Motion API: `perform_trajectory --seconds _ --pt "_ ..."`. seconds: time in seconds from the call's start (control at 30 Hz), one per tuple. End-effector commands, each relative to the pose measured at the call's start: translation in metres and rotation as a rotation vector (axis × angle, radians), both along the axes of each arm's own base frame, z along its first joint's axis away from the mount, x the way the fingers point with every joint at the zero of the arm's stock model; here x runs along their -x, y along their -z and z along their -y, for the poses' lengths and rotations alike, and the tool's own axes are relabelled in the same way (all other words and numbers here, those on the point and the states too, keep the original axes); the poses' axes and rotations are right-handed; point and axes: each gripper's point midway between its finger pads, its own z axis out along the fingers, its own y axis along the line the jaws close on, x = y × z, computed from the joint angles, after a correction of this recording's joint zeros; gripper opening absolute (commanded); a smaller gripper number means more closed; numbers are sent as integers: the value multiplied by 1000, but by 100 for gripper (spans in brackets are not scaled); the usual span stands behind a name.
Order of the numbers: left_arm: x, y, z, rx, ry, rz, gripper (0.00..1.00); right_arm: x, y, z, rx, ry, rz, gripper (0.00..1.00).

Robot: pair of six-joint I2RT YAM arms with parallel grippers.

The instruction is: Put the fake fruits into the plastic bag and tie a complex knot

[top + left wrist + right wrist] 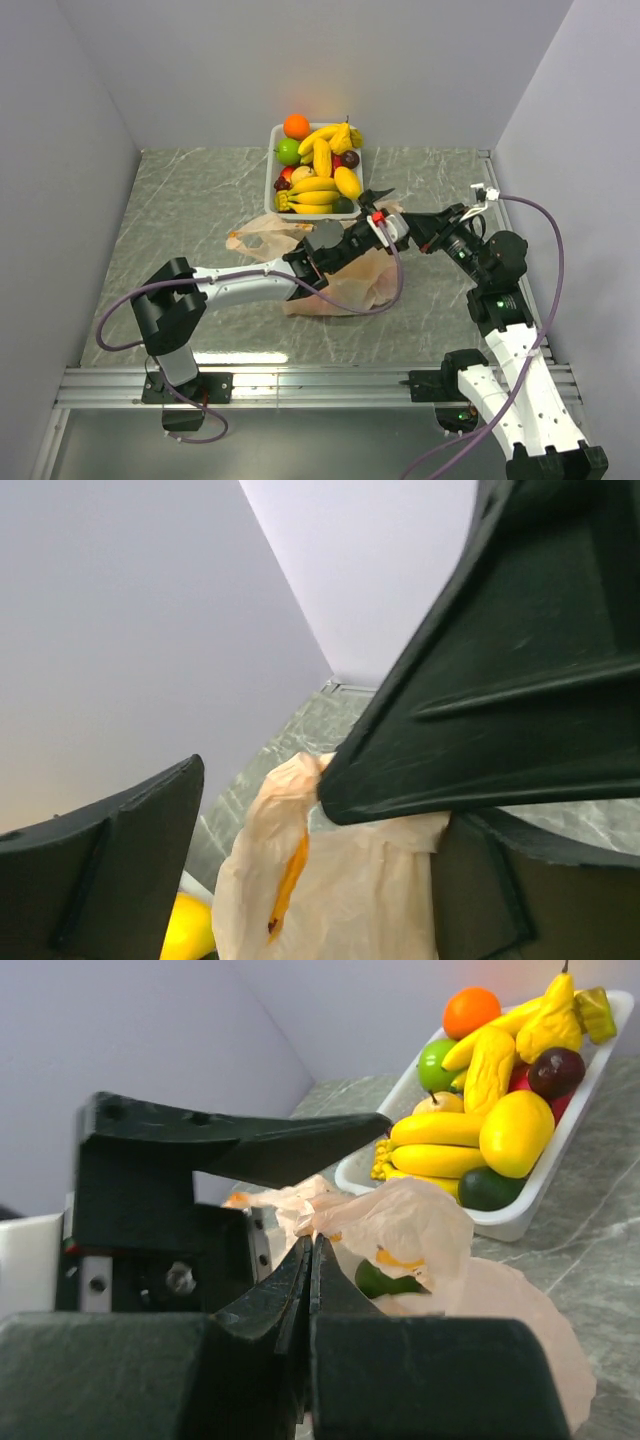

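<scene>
The fake fruits (318, 172) fill a white tray (274, 140): bananas, an orange, a lime, dark plums. The peach plastic bag (345, 285) lies crumpled just in front of it, one handle (262, 238) trailing left. Through its film a green fruit (385, 1282) shows inside. My right gripper (313, 1242) is shut on the bag's raised edge (400, 1220). My left gripper (260, 790) is open, its fingers (130, 860) standing wide on either side of the lifted bag (340, 880). The two grippers, left (378, 205) and right (397, 228), meet over the bag's far side. No knot shows.
The tray (520, 1220) stands close behind the bag, near the back wall. A yellow fruit (190, 930) shows under my left finger. Grey walls close in the marbled table (180, 210) on three sides. A purple cable (395, 280) loops across the bag.
</scene>
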Motion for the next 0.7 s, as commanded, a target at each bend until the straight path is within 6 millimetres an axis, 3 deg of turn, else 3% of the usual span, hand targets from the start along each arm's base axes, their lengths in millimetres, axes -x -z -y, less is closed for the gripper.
perform_trajectory --seconds 0.0,0.03,0.13,0.2,0.23,0.27,0.3,0.33,0.37,0.47,0.53,0.67 --pt "-8 -25 -12 89 -4 -9 80 15 -4 -8 9 -60 15 0" --pt "-7 -23 -14 91 7 -17 64 16 -3 -7 10 -60 16 0" --pt "4 -13 -15 72 92 -74 39 17 -7 -8 26 -68 35 0" --pt "17 -1 -11 38 185 -148 29 17 -10 -10 33 -87 51 0" --pt "19 2 -11 32 206 -176 18 18 -16 -12 45 -100 74 4" --pt "19 4 -13 40 222 -224 11 17 -17 -12 59 -110 78 20" --pt "22 4 -14 42 249 -235 4 17 -19 -11 79 -107 89 27" --pt "22 3 -16 52 253 -249 0 17 -27 -9 127 -110 139 35" --pt "20 1 -21 71 264 -274 0 16 -26 -2 153 -96 144 57" --pt "23 -6 -26 79 327 -283 1 20 -27 7 244 -124 222 96" --pt "32 -7 -26 69 408 -292 1 17 -21 20 321 -123 265 100" --pt "37 -19 -26 74 524 -336 1 17 4 22 419 -231 312 100"
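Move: The bag top, bunched at the right hand's shut fingertips, lies between the left hand's open fingers, about 1 cm ahead and 1 cm below. From the left hand, the bag's filled body lies some 9 cm left, 5 cm back and 21 cm down; the avocado about 15 cm ahead, 9 cm left; the fruit tray's middle roughly 22 cm ahead, 15 cm left, both some 27 cm lower. For the right hand, the bag top is right at its tips. Left fingers dip while shutting on the bag top, then draw left about 3 cm; the right opens, shifting right. ##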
